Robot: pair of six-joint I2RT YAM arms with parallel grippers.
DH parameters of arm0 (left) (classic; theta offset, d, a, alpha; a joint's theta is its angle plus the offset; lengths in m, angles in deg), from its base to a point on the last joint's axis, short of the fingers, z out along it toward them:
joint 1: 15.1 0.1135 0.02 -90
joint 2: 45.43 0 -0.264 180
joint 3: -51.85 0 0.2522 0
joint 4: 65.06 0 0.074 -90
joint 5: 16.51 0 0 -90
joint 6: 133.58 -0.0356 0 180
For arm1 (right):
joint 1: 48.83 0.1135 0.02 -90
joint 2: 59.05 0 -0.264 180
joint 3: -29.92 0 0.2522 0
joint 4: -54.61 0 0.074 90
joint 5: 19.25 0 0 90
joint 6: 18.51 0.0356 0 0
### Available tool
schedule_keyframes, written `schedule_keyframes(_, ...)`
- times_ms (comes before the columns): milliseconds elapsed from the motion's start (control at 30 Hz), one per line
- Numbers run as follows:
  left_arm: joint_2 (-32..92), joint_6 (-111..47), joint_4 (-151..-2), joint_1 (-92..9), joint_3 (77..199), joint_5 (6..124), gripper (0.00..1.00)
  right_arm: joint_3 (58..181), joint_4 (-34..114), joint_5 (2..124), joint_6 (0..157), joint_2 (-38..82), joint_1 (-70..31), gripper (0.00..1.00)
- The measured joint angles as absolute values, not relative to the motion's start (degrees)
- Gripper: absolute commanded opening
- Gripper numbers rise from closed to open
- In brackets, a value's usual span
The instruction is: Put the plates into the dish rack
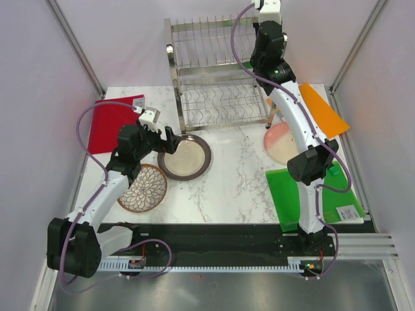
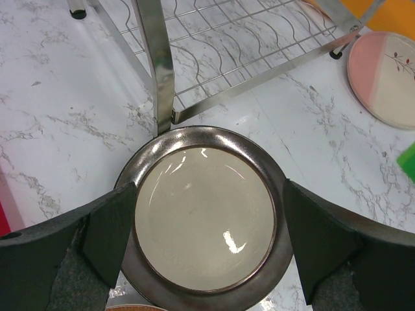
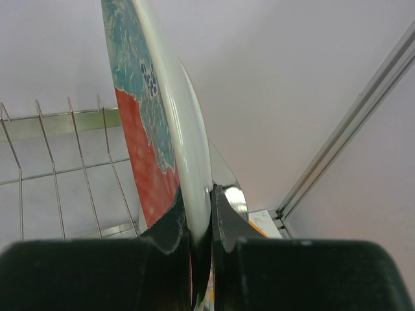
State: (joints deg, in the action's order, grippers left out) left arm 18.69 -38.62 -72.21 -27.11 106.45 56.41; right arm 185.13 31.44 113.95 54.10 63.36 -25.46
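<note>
The silvery metal plate (image 1: 185,157) lies flat just in front of the dish rack (image 1: 214,71). My left gripper (image 1: 170,139) hovers over it, open, its fingers well above the plate (image 2: 204,217) near its back-left edge. Left of it sits the brown plate with white petals (image 1: 144,188). The pink-and-cream plate (image 1: 280,141) rests at the right, partly under the right arm. My right gripper (image 3: 198,207) is raised beside the rack's upper wires (image 3: 58,162), shut on the rim of the red plate with the teal flower (image 3: 149,129), held on edge. In the top view the arm hides that plate.
A red board (image 1: 113,123) lies at the back left, an orange board (image 1: 321,110) at the back right and a green board (image 1: 311,194) at the front right. A rack leg (image 2: 155,65) stands right behind the metal plate. Enclosure walls close in on both sides.
</note>
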Motion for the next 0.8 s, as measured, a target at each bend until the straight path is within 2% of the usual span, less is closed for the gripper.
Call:
schedule_keyframes(67,18.7,-38.6,-72.2,-27.1,106.5,56.4,1.00,185.1,31.4,113.9,54.1,63.4,-25.5,0.00)
schedule_keyframes(100,18.7,-38.6,-72.2,-27.1,106.5,56.4,1.00,185.1,31.4,113.9,54.1,63.4,-25.5,0.07)
schedule_keyframes(133,18.7,-38.6,-72.0,-27.1,106.5,56.4,1.00,185.1,31.4,113.9,54.1,63.4,-25.5,0.22)
schedule_keyframes(233,18.7,-38.6,-71.7,-27.1,106.5,56.4,1.00,185.1,31.5,113.5,54.3,63.4,-25.5,0.43)
schedule_keyframes(533,18.7,-38.6,-71.5,-27.1,106.5,56.4,1.00,185.5,37.3,114.0,53.4,62.4,-25.9,0.45)
schedule_keyframes(733,18.7,-38.6,-71.5,-27.1,106.5,56.5,1.00,185.4,38.3,114.1,52.0,60.8,-25.3,0.53)
schedule_keyframes(767,18.6,-38.6,-71.5,-27.1,106.5,56.7,1.00,184.6,39.0,114.1,51.5,59.9,-25.0,0.57)
schedule_keyframes(800,18.6,-38.6,-71.6,-27.1,106.5,56.8,1.00,183.5,39.6,114.2,50.6,58.7,-24.7,0.75)
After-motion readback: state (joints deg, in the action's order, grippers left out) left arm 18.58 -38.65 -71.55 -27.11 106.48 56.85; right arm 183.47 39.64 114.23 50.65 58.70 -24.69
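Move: The flowered plate stands on edge at the right end of the dish rack's top tier, its near rim still between the right fingers and its middle about 10 cm ahead of them, 1 cm to the right and 3 cm higher. The rack's middle is roughly 17 cm left, 6 cm ahead and 20 cm below; the pink plate lies some 14 cm back, 6 cm right and 46 cm down. From the left hand, the flowered plate is about 32 cm ahead, 39 cm right and 29 cm higher. Opening first and then rising, the right hand lets go of the near rim of the flowered plate: the fingers part to about half open. The hand then lifts about 6 cm, tipping its fingers up some 10 degrees, and draws back about 3 cm, mostly at the end, clear of the plate and away from the rack. ##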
